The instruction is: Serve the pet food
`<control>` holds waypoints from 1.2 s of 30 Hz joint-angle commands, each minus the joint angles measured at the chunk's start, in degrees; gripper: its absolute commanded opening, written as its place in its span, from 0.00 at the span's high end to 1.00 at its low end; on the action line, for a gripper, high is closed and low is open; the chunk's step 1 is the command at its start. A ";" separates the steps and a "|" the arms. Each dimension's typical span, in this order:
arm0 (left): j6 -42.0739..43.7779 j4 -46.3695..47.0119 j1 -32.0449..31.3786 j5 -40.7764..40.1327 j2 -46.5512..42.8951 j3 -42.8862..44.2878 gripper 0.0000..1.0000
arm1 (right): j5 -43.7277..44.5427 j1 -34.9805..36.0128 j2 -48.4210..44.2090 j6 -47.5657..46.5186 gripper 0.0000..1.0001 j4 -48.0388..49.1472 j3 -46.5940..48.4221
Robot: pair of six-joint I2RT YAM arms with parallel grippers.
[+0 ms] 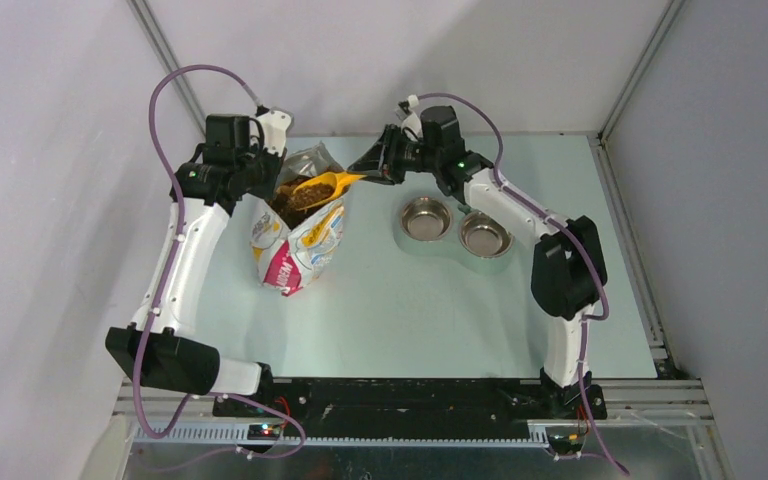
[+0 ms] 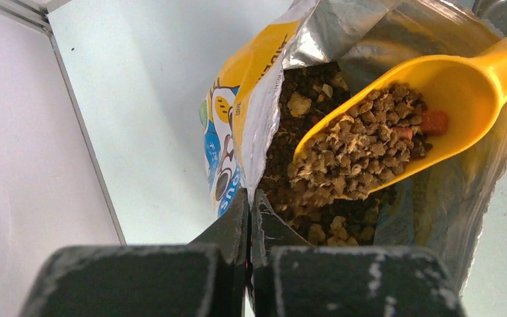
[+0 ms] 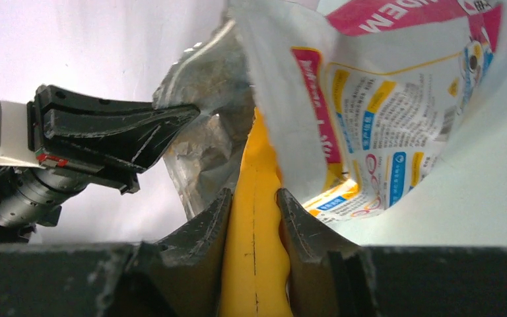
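Note:
The printed foil bag stands open at the table's left, with brown pet food inside it. My left gripper is shut on the bag's rim, pinching the foil edge. A yellow scoop lies tilted in the bag's mouth, heaped with pet food and a few orange-red chunks. My right gripper is shut on the scoop's yellow handle. From above, the scoop sits over the bag opening, with the right gripper at its right end.
Two round steel bowls in a grey double stand sit to the right of the bag, under the right arm. The left arm's gripper shows in the right wrist view, holding the foil. Walls close in at the back and both sides.

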 commanded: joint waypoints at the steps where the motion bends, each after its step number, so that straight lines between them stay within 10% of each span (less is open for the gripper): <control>1: 1.05 1.78 0.38 1.40 -1.39 1.03 1.00 | -3.26 -2.32 -2.30 7.04 1.00 9.69 -4.36; 5: 0.82 1.98 0.37 1.90 -1.12 1.10 1.00 | -2.70 -2.21 -4.17 -0.57 1.00 5.35 -3.56; 10: 0.87 2.03 0.39 2.13 -0.90 0.94 1.00 | -7.11 -3.35 -4.26 13.72 1.00 21.78 -9.29; 36: 7.70 0.75 0.69 -6.72 -0.88 -1.19 1.00 | -11.83 -11.23 -8.38 23.15 1.00 28.15 -13.90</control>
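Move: The right hand grips the scoop by its handle. The left bowl lies about 14 cm to its right, 3 cm farther out and 25 cm below; the right bowl is about 28 cm right and 1 cm nearer. The bag's middle is some 14 cm left, 4 cm back and 14 cm below. From the left hand, pinching the rim, the bag's middle is 5 cm right, 2 cm back and 14 cm below; the left bowl is 33 cm right, 7 cm out. Still gripping the handle, the right hand dips the loaded scoop about 2 cm while easing right, then draws it up and right out of the bag towards the bowls, ending some 7 cm right and a little farther out. Its wrist tips the scoop end up about 15 degrees. The left hand keeps its pinch on the rim, shifting 1.5 cm left only at the end. ##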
